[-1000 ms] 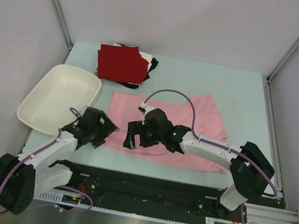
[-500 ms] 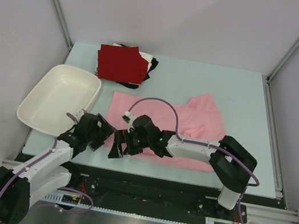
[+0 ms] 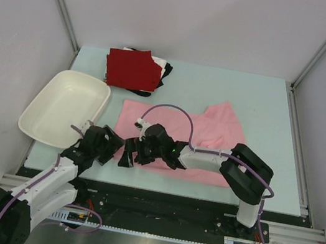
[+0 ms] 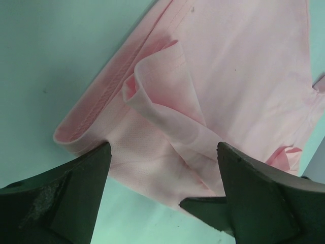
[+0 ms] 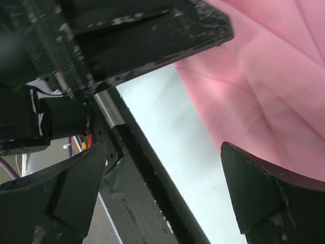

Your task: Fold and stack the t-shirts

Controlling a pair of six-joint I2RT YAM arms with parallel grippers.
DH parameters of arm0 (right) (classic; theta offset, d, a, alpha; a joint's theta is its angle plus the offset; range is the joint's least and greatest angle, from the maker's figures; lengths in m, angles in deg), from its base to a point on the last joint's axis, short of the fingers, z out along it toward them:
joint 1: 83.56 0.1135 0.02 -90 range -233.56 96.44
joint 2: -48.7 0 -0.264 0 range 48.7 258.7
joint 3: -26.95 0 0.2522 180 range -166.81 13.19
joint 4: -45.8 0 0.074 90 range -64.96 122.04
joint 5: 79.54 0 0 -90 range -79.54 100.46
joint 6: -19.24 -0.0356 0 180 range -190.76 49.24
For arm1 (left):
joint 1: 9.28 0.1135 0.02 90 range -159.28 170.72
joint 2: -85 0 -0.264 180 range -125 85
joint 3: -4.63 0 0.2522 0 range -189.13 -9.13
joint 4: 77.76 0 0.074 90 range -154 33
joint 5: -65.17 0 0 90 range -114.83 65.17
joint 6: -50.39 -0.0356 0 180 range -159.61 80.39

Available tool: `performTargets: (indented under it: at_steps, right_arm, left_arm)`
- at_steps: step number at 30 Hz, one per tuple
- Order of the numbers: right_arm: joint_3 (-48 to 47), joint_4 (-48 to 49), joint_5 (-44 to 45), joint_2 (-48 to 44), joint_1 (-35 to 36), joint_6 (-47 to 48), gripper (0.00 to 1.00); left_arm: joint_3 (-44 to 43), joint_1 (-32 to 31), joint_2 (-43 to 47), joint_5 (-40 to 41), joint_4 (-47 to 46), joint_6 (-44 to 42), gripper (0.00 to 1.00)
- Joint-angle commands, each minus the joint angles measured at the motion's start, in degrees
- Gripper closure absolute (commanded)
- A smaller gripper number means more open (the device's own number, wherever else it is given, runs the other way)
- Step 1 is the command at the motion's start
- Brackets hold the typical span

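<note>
The light pink t-shirt lies spread flat across the middle of the table. Its near-left corner is rumpled and folded over in the left wrist view. My left gripper is open and low at that corner; the cloth lies between its fingers, not pinched. My right gripper is open and empty just to its right, over the shirt's near edge and the table edge. The folded stack sits at the back left, with the dark red shirt on top and white and black edges beneath.
The white plastic tub stands tilted at the table's left edge, close to my left arm. The black rail runs along the near edge. Grey walls and metal posts enclose the table.
My right gripper has swung left along the shirt's near edge to its near-left corner, beside my left gripper. My left gripper has moved slightly nearer to the front edge. The shirt lies as before.
</note>
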Motion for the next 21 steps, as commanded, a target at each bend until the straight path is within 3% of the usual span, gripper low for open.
performTargets:
  at_steps: [1,10,21]
  right_arm:
    - [-2.43,4.19,0.33,2.13,-1.35,1.57,0.0]
    - [-2.43,5.77,3.84,3.98,-2.06,4.99,0.0]
    - [-2.43,11.21,17.1,5.12,-2.5,12.91,0.0]
  left_arm:
    - [2.72,0.22,0.07,1.35,3.11,0.65,0.08]
    - [2.54,0.4,0.16,1.09,3.46,0.74,0.08]
    - [2.63,0.49,-0.71,0.91,2.76,0.57,0.08]
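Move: The left end of the pink t-shirt's folded-over flap lies about 9 cm ahead of my right hand, some 6 cm to its left and 5 cm lower. The shirt's near-left corner is roughly 4 cm ahead and 11 cm left of that hand, the white bin about 18 cm ahead and 25 cm left. From my left hand, the flap end is some 4 cm ahead, 1 cm left and 2 cm below. I dip my wide-open right hand about 2 cm while starting forward, then carry it on nearly level to the flap, some 6 cm forward in all, its leading finger coming against the folded cloth. Towards the end I roll the wrist some 15 degrees so its forward side lifts. The fingers stay open, and my left hand stays put over the near-left corner. ##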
